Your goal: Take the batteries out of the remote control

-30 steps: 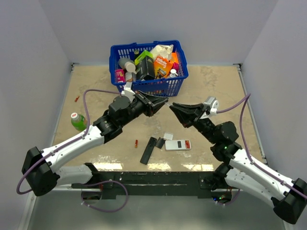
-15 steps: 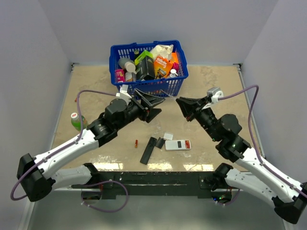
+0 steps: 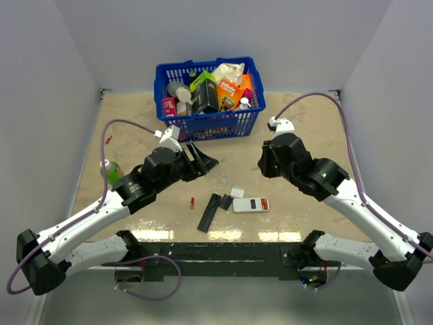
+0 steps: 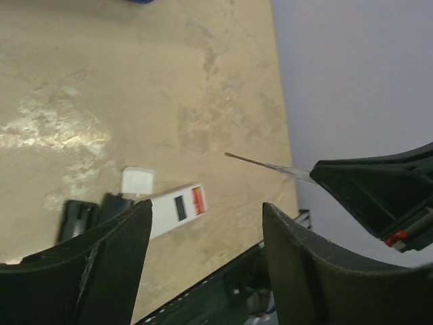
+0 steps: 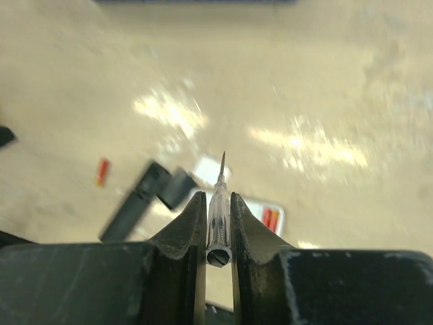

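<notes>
A white remote control (image 3: 251,204) lies near the table's front, a red patch at its right end. A black remote (image 3: 210,212) lies just left of it. One red battery (image 3: 192,202) rests left of the black remote, and another (image 3: 107,140) lies by the left wall. My right gripper (image 3: 264,164) hovers above the white remote (image 5: 267,215), shut on a clear-handled screwdriver (image 5: 218,217) whose tip points at the table. My left gripper (image 3: 205,158) hangs open and empty to the left. Its wrist view shows the white remote (image 4: 176,210) and the screwdriver (image 4: 270,166).
A small white cover (image 3: 237,192) and a small black cover (image 3: 225,201) lie beside the remotes. A blue basket (image 3: 160,76) full of items stands at the back. A green bottle (image 3: 110,170) stands at the left, partly behind my left arm.
The left gripper has opened and drawn back to the left. The right arm has come down and swung its gripper, with the screwdriver, to point down at the table.
</notes>
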Robot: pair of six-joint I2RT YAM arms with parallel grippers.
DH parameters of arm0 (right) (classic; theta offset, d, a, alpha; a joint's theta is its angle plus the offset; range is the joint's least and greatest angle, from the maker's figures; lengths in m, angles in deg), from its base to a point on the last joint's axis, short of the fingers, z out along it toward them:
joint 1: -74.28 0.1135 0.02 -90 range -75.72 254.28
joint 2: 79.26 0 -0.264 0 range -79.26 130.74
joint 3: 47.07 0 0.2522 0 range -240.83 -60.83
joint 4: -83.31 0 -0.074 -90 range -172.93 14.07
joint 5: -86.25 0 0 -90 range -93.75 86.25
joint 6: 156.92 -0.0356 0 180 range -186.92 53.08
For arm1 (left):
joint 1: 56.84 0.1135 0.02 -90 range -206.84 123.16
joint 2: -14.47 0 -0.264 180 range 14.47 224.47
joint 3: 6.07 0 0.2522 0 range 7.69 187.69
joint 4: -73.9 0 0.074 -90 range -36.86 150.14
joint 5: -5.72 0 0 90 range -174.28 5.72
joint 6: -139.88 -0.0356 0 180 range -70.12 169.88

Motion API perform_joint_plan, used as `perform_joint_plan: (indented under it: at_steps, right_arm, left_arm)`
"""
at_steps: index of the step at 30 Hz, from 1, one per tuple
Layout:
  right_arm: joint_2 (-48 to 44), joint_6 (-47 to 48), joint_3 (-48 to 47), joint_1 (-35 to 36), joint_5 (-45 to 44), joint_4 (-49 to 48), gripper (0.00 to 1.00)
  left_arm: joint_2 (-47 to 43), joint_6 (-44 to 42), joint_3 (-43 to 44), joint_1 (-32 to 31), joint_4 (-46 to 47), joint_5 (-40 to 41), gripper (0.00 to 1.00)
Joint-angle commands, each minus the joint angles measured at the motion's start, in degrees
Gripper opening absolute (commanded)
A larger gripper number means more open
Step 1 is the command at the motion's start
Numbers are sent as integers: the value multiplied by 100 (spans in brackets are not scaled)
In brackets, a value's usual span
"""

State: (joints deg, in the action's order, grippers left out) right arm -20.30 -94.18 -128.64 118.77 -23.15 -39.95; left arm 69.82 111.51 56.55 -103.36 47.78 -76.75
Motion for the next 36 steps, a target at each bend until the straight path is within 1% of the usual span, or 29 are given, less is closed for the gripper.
perform_joint_plan:
  at_steps: [1, 3, 5, 9, 10, 13, 18, 23, 26, 31, 36]
  right_arm:
    - [273, -446, -294, -11, -64, 1581, 0]
    - [501, -490, -294, -19, 15, 1880, 0]
    - [564, -613, -189, -19, -2, 1933, 0]
    - [310, -657, 328, -11, 182, 1486, 0]
    - [205, -640, 417, -11, 165, 1415, 0]
    - [212, -666, 628, -11, 156, 1309, 0]
    - [335, -736, 857, -11, 191, 1178, 0]
    - [397, -727, 1129, -11, 156, 853, 0]
    - [397, -578, 1297, -37, 121, 642, 0]
    - [502, -613, 1367, -107, 252, 571, 0]
    - [494, -797, 1534, -116, 95, 553, 0]
  left_arm:
    - [423, -1213, -272, 12, 49, -645, 68]
    - [738, -1415, -377, 3, 137, -848, 67]
    - [950, -1469, -552, -32, 390, -1121, 63]
    - [1520, -1443, -860, -94, 1094, -1692, 60]
    - [1609, -1417, -904, -111, 1443, -1876, 58]
    - [1961, -1390, -993, -199, 1823, -2132, 55]
    - [2462, -1338, -975, -427, 2114, -2247, 52]
    - [2884, -1171, -975, -743, 2466, -2186, 50]
    - [3209, -1100, -922, -849, 2563, -2186, 49]
    - [3482, -1012, -983, -920, 2685, -2036, 45]
    - [3728, -977, -984, -964, 2809, -2080, 43]
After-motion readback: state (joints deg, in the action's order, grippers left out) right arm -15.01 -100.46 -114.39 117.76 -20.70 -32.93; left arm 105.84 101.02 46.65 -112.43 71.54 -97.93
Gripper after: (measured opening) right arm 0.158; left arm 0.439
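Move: The white remote's open battery bay lies about 25 cm below the right hand, 1 cm ahead and 2 cm to its right. That remote's middle is some 16 cm right of the left hand, 6 cm back and 25 cm below. Counted from the bay, the white cover lies 11 cm left and 5 cm farther out, and the dark cover 15 cm left and 1 cm out. The black remote's middle is 9 cm straight back from the left hand, also 25 cm below. The white remote is approached from both sides. The right hand, still gripping the screwdriver, sinks about 14 cm with some drift back and right, tipping down some 20 degrees and bringing the tip to the left edge of the battery bay. The left hand drops about 22 cm, then works right and back towards the remote's left end, turning clockwise and partly closing its fingers while staying empty. ##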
